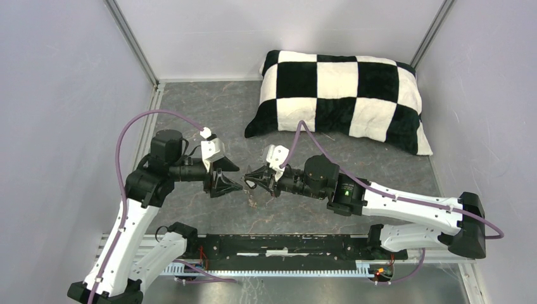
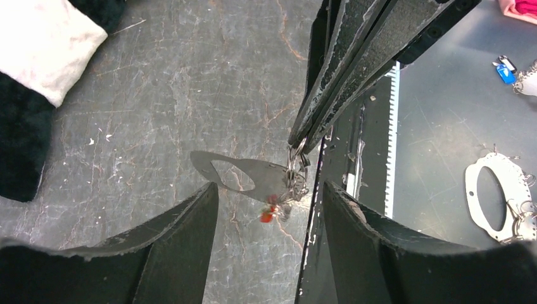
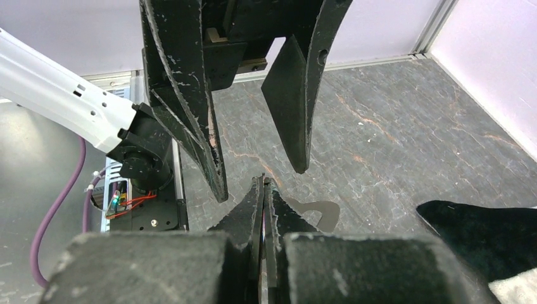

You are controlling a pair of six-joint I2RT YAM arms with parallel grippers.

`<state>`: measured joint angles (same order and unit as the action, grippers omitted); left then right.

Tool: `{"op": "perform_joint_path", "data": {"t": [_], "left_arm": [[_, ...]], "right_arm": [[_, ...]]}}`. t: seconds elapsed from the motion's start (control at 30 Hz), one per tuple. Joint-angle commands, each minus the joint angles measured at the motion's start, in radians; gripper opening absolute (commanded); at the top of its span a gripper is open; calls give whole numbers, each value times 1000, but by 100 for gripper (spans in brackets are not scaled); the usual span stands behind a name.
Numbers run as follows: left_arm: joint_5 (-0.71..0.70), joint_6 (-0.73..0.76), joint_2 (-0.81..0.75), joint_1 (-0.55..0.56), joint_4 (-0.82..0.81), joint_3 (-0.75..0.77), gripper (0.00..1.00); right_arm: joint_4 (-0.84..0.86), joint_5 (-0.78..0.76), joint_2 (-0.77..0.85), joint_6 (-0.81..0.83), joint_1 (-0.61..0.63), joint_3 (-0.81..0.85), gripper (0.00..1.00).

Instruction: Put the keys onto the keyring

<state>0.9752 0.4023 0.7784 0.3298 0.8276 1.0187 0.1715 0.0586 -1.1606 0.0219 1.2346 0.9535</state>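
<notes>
The keyring [image 2: 253, 172], a flat grey fob with an oblong slot, hangs in the air above the table. My right gripper [image 3: 263, 185] is shut on the wire ring at the fob's end [image 2: 296, 166]. Its fingers [image 2: 335, 76] come down from the top of the left wrist view. Small keys, one with a red tag [image 2: 268, 215], dangle under that ring. My left gripper [image 2: 269, 187] is open, and the fob and keys hang just beyond its fingertips without touching them. In the top view the left gripper [image 1: 238, 178] and the right gripper [image 1: 249, 181] face each other across a small gap.
A black-and-white checked pillow [image 1: 342, 98] lies at the back right, with a corner of it [image 2: 44, 57] in the left wrist view. The mounting rail [image 1: 291, 244] runs along the near edge. Beyond that edge lie a blue tag [image 2: 505, 73] and a metal oval ring [image 2: 491, 196].
</notes>
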Motion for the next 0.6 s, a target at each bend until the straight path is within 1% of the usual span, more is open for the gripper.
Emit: {"op": "perform_joint_path", "data": {"t": [0.0,0.1,0.13,0.33,0.4,0.47,0.57], "left_arm": [[-6,49,-10,3,-42,-10,65],[-16,-1,-21,3,-107,-21,53],[-12,-14,-23,3,-122,-24,51],[-5,-46,-31,3,-153,-30,51],[2,-49,-34,3,-152,-29,48],[12,-47,-36,3,-149,-28,36],[15,-29,-36,3,-125,-24,14]], "right_arm": [[77,17,2,-13,-3,55,0],[78,23,-1,-13,-4,57,0],[78,25,-1,-13,-4,57,0],[80,27,-2,-17,-3,58,0],[80,28,-2,-14,-4,59,0],[80,27,-2,-15,-3,60,0],[79,21,0,-14,-2,59,0]]}}
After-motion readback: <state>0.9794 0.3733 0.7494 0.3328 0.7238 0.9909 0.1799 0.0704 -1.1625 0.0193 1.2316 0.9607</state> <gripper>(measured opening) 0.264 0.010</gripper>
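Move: The keyring sits in my right fingertips, barely 1 cm to the left of that hand's point and level with it. From my open left hand it lies about 2 cm to the right, neither ahead nor back, and roughly 1 cm higher. The keys hang beneath it, some 3 cm to the left hand's right, about 1 cm back and 6 cm down. I draw my left fingers together from well over half open to about a quarter, one on each side of the bit of keyring sticking out of my right fingertips. Meanwhile my left hand eases up about 1 cm and slightly forward, rolling some 5 degrees. My right hand stays put, still pinching the keyring. ##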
